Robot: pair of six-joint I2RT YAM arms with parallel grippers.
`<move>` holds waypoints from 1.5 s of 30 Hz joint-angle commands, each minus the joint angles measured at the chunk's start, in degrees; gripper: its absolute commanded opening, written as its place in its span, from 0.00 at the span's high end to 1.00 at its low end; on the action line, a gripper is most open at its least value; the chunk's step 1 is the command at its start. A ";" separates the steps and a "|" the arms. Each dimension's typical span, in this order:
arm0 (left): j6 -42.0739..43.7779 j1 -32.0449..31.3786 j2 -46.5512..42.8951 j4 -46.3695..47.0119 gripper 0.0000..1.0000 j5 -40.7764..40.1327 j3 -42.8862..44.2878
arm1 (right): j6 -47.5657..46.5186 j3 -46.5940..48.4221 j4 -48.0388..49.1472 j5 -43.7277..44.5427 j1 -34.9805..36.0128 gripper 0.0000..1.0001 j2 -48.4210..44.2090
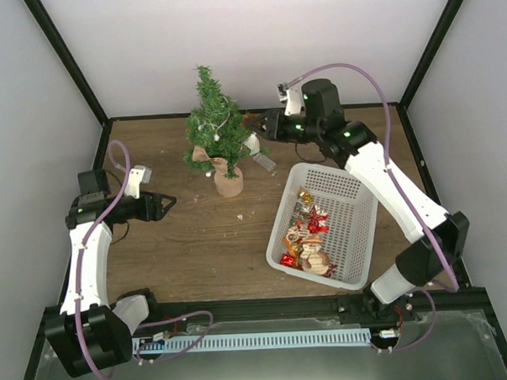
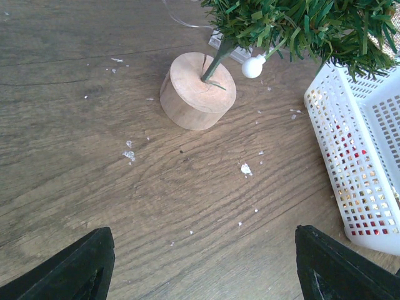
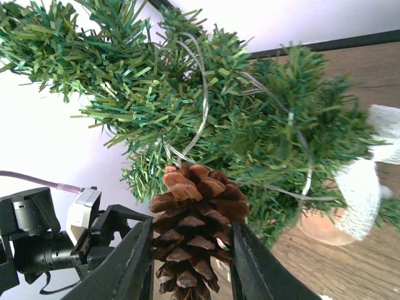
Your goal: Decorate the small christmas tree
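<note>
The small christmas tree (image 1: 213, 124) stands upright at the back of the table on a round wooden base (image 1: 229, 183); a thin silvery string winds through its branches (image 3: 250, 125). My right gripper (image 1: 252, 123) is at the tree's right side, about mid-height. It is shut on a brown pine cone (image 3: 197, 219), whose top touches the green needles. Its fingers (image 3: 134, 262) press the cone from both sides. My left gripper (image 1: 166, 202) hovers open and empty over bare wood, left of the base (image 2: 197, 90). A white ball (image 2: 253, 66) hangs from a low branch.
A white perforated basket (image 1: 276, 231) right of the tree holds several red, gold and tan ornaments (image 1: 310, 234). Its corner (image 2: 359, 144) lies to the right in the left wrist view. White crumbs (image 2: 245, 169) dot the wood. White walls and black frame posts enclose the table.
</note>
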 commanded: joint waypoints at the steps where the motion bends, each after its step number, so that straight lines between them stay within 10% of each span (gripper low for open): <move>1: 0.18 -0.14 -0.36 0.61 0.21 1.23 -0.14 | 0.80 5.83 1.47 -1.12 2.63 0.73 3.37; 45: 0.11 -0.14 -0.61 1.08 0.21 1.59 -0.40 | 1.83 10.40 3.03 0.68 6.61 0.73 16.03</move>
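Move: My right hand already holds the pinecone. The upper right-hand branches of the christmas tree lie about 8 cm to its left, 3 cm ahead and 6 cm lower. The white bow is roughly 18 cm below the hand, 3 cm ahead and 1 cm left; the burlap bow is about 13 cm left, 1 cm ahead and 21 cm below. From my idle left hand those branches are some 12 cm ahead, 16 cm right and 12 cm up. I carry the pinecone with my right hand about 8 cm left into the tree's upper right side, sinking some 5 cm on the way and edging a little forward. The leftward reach starts quick and slows, then stops; at the end I only ease down and slightly forward beside the wire of the light string. My fingers keep their grip and the wrist hardly turns. ##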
